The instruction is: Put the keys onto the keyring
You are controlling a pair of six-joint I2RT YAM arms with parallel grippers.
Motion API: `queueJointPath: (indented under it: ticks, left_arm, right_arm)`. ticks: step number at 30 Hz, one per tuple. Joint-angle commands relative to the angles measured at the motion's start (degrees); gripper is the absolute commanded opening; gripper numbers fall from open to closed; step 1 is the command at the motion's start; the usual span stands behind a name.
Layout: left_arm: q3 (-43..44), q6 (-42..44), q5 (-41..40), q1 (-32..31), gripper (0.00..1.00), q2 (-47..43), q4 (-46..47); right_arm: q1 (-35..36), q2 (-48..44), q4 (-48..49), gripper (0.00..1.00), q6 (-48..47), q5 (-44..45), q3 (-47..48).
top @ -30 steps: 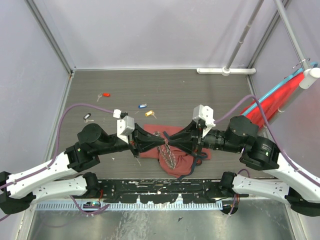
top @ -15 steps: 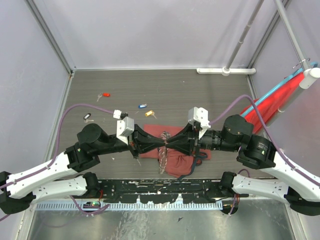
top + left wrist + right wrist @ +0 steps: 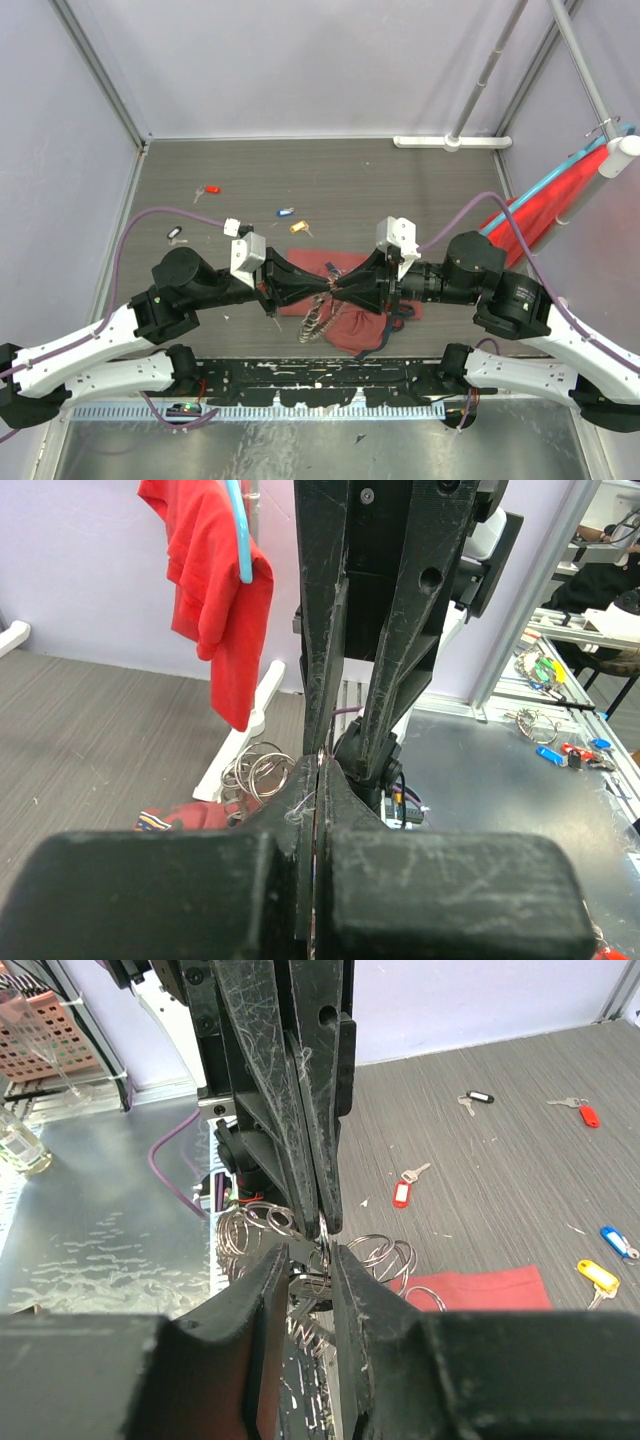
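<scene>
My two grippers meet tip to tip above the dark-red bag [image 3: 355,320]. The left gripper [image 3: 322,286] is shut, pinching a thin wire of the keyring [image 3: 314,323]. The keyring's bunch of silvery rings hangs just below the tips. In the right wrist view the right gripper [image 3: 308,1260] is part open around a flat metal piece and wire loops of the keyring [image 3: 385,1257]. Loose keys lie on the table behind: red [image 3: 210,189], blue [image 3: 285,212], yellow [image 3: 298,227] and black [image 3: 175,233]. The left wrist view shows rings [image 3: 255,773] beside the shut left gripper [image 3: 317,770].
A red cloth [image 3: 555,205] hangs on a blue hanger at the right wall. A white pole foot [image 3: 450,142] stands at the back right. A perforated black strip [image 3: 320,385] and a metal plate run along the near edge by the arm bases.
The right gripper shifted a little left toward the left one. The bunch of rings swung left and now hangs lower left of the tips.
</scene>
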Motion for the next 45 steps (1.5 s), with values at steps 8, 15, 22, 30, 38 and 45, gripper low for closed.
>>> queueJointPath:
  ticks: [8,15,22,30,38,45]
  left_arm:
    - [2.03,-0.25,0.45,-0.16,0.00,-0.65,4.82]
    - [1.94,-0.23,0.21,-0.15,0.00,-0.87,4.82]
    - [1.87,-0.22,0.15,-0.18,0.00,-0.98,4.81]
    - [2.04,0.88,0.08,-0.11,0.16,-1.52,1.98]
    - [3.26,3.90,-1.45,-0.10,0.33,-2.50,-5.33]
    - [2.87,5.28,-4.71,-0.13,0.34,-3.43,-11.37]
  right_arm:
    - [-0.01,-0.34,2.22,0.25,0.59,0.04,-0.39]
    - [0.05,0.55,2.76,0.18,0.68,-0.55,-0.48]
    - [0.01,0.94,3.21,0.05,1.03,-0.57,-0.26]
    - [0.01,2.61,-7.05,0.01,-0.72,2.41,6.34]
    - [0.04,9.09,-27.18,0.01,-1.52,7.82,18.88]
    - [0.03,17.48,-39.89,0.01,-0.23,12.40,24.89]
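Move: Just below the right hand's part-open fingers hangs the keyring, still pinched at its top rim by the left hand: its middle is some 6 cm down, about 1 cm back and 2 cm left of either hand. From the right hand, down on the table about 37 cm below, the red cloth lies roughly 8 cm ahead and 5 cm right, and the yellow-tagged key about 25 cm ahead and 7 cm left. Closing from part-open while sinking about 1 cm, the right fingers pinch the keyring's top rim beside the left fingertips. Only then do the left fingers open about a third and ease some 1.5 cm left, as the right hand draws right, down and a little forward, keeping its grip and tipping its fingers about 25 degrees downward. ##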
